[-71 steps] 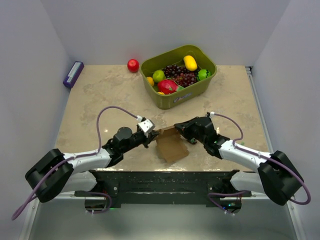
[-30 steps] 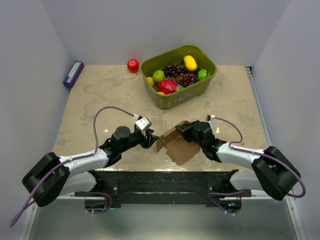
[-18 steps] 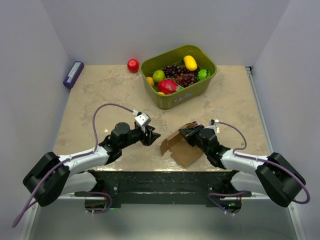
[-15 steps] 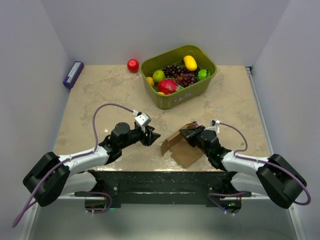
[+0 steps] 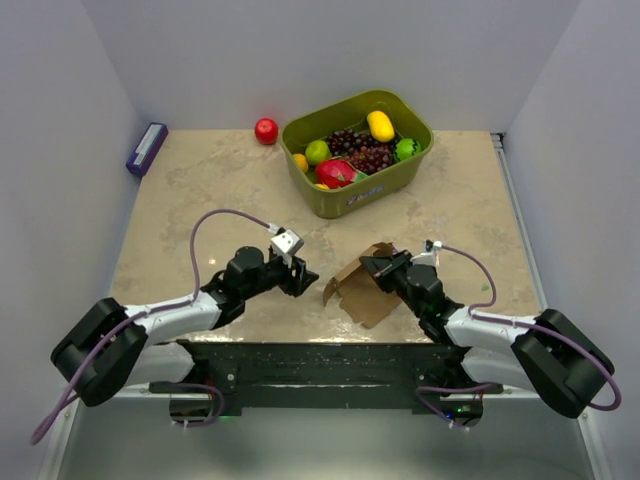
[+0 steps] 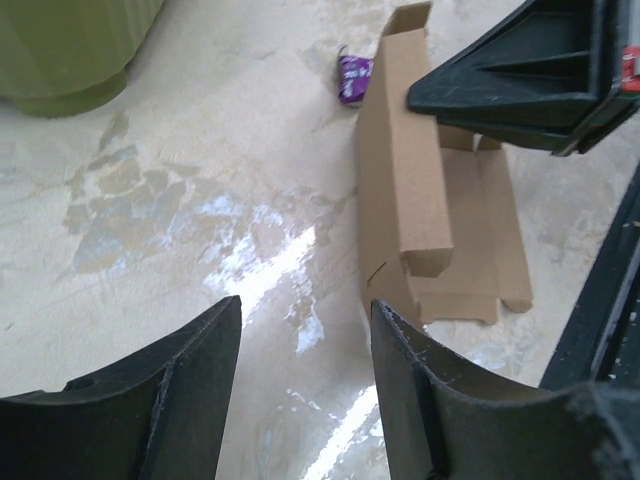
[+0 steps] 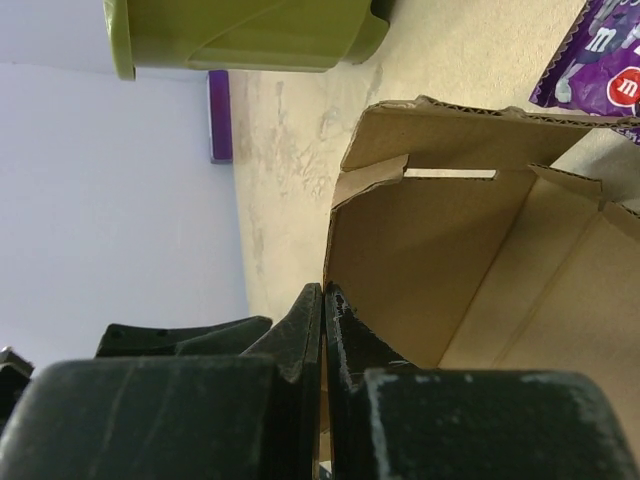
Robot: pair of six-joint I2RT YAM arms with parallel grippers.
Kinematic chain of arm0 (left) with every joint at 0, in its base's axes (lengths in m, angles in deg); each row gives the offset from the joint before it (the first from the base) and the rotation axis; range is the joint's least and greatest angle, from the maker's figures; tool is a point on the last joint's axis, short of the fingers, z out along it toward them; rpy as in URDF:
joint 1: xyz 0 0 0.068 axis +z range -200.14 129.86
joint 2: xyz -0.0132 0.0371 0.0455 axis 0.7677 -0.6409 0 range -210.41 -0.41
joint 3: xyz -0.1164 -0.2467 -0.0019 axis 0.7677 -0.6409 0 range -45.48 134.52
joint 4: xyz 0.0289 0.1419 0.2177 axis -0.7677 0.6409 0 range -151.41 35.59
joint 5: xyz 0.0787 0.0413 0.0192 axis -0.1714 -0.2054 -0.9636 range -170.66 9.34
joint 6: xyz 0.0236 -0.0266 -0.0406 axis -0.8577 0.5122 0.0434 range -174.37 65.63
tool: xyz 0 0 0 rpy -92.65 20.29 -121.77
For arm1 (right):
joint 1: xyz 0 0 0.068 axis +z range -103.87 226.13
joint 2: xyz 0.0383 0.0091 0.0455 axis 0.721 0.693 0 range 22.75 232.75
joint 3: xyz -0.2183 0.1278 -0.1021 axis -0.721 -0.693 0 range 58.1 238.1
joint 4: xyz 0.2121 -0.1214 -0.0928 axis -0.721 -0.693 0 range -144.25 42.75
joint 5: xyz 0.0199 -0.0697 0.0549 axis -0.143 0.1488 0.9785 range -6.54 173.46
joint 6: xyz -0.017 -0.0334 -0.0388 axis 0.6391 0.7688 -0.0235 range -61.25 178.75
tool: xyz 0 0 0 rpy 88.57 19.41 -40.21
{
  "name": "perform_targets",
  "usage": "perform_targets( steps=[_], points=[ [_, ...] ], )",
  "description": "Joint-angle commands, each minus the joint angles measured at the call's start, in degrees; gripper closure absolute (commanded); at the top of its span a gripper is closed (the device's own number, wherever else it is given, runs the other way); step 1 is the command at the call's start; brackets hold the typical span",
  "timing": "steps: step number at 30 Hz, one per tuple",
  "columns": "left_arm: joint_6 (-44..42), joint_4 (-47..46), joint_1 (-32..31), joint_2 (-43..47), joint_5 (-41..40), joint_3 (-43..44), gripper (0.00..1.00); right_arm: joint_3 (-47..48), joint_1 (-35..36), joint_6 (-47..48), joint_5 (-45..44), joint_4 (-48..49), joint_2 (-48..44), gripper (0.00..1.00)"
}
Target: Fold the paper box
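The paper box (image 5: pixel 362 292) is a brown die-cut sheet, partly folded, lying near the table's front edge with one long wall standing up. My right gripper (image 5: pixel 375 268) is shut on the edge of that raised wall (image 7: pixel 440 250), the thin card pinched between its fingertips (image 7: pixel 324 290). My left gripper (image 5: pixel 303 280) sits just left of the box, apart from it. In the left wrist view it (image 6: pixel 305 305) stands open over bare table, and the box (image 6: pixel 400 180) lies ahead with the right gripper (image 6: pixel 520 80) above its far end.
An olive-green bin (image 5: pixel 352 195) of fruit stands at the back centre, with a red apple (image 5: pixel 266 131) to its left. A purple box (image 5: pixel 147 148) lies at the far left. A small purple packet (image 6: pixel 352 78) lies behind the box. The black base rail (image 5: pixel 320 355) runs along the near edge.
The right gripper has drawn the box a little to the right. The left gripper has opened wider and now stands apart from the box.
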Motion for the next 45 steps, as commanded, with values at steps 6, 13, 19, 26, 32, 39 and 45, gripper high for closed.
perform_targets(
  steps=[6, 13, 19, 26, 32, 39, 45],
  points=[
    [1.44, -2.35, 0.08, -5.53, -1.86, -0.80, 0.40, -2.13, 0.13, 1.27, -3.07, 3.00, -0.69, 1.00],
    [0.56, -6.30, -1.68, -10.64, 4.47, -1.59, 0.42, -2.57, 0.13, 0.92, -3.33, 2.56, -1.13, 1.00],
    [0.29, -8.94, -2.55, -13.63, 9.39, -0.72, 0.42, -2.75, 0.22, 0.74, -3.77, 1.59, -1.66, 1.00],
    [1.96, -12.72, -4.49, -17.93, 10.45, 0.78, 0.42, -2.92, 0.13, 0.56, -3.77, 1.42, -1.83, 1.00],
    [3.63, -15.00, -4.93, -19.61, 9.31, 2.10, 0.43, -3.19, 0.13, 0.56, -4.12, 0.98, -2.45, 1.00],
    [6.62, -20.19, -6.07, -22.50, 8.95, 3.15, 0.44, -3.54, 0.22, 0.48, -4.21, 0.10, -3.50, 1.00],
    [6.79, -20.98, -7.56, -24.35, 7.02, 5.09, 0.44, -3.63, 0.13, 0.65, -4.47, -1.13, -4.73, 1.00]
  ],
)
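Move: The box's loose end flap lies about 5 cm to the left hand's right, 2 cm back and 6 cm below. The folded-up side wall is some 9 cm right and 2 cm ahead of the left hand, 5 cm lower; the box floor is 12 cm right, 3 cm back and 9 cm down. From the right hand, which already grips the wall, the end flap is roughly 8 cm left, 5 cm back and 6 cm below. The left fingertips come up against the end flap and press it towards the box, staying half open: the hand sinks nearly 8 cm while drawing back about 5, then slides on rightward, rising slightly, turning clockwise and tipping down just over 10 degrees. The right hand keeps its shut pinch on the side wall, almost still. ##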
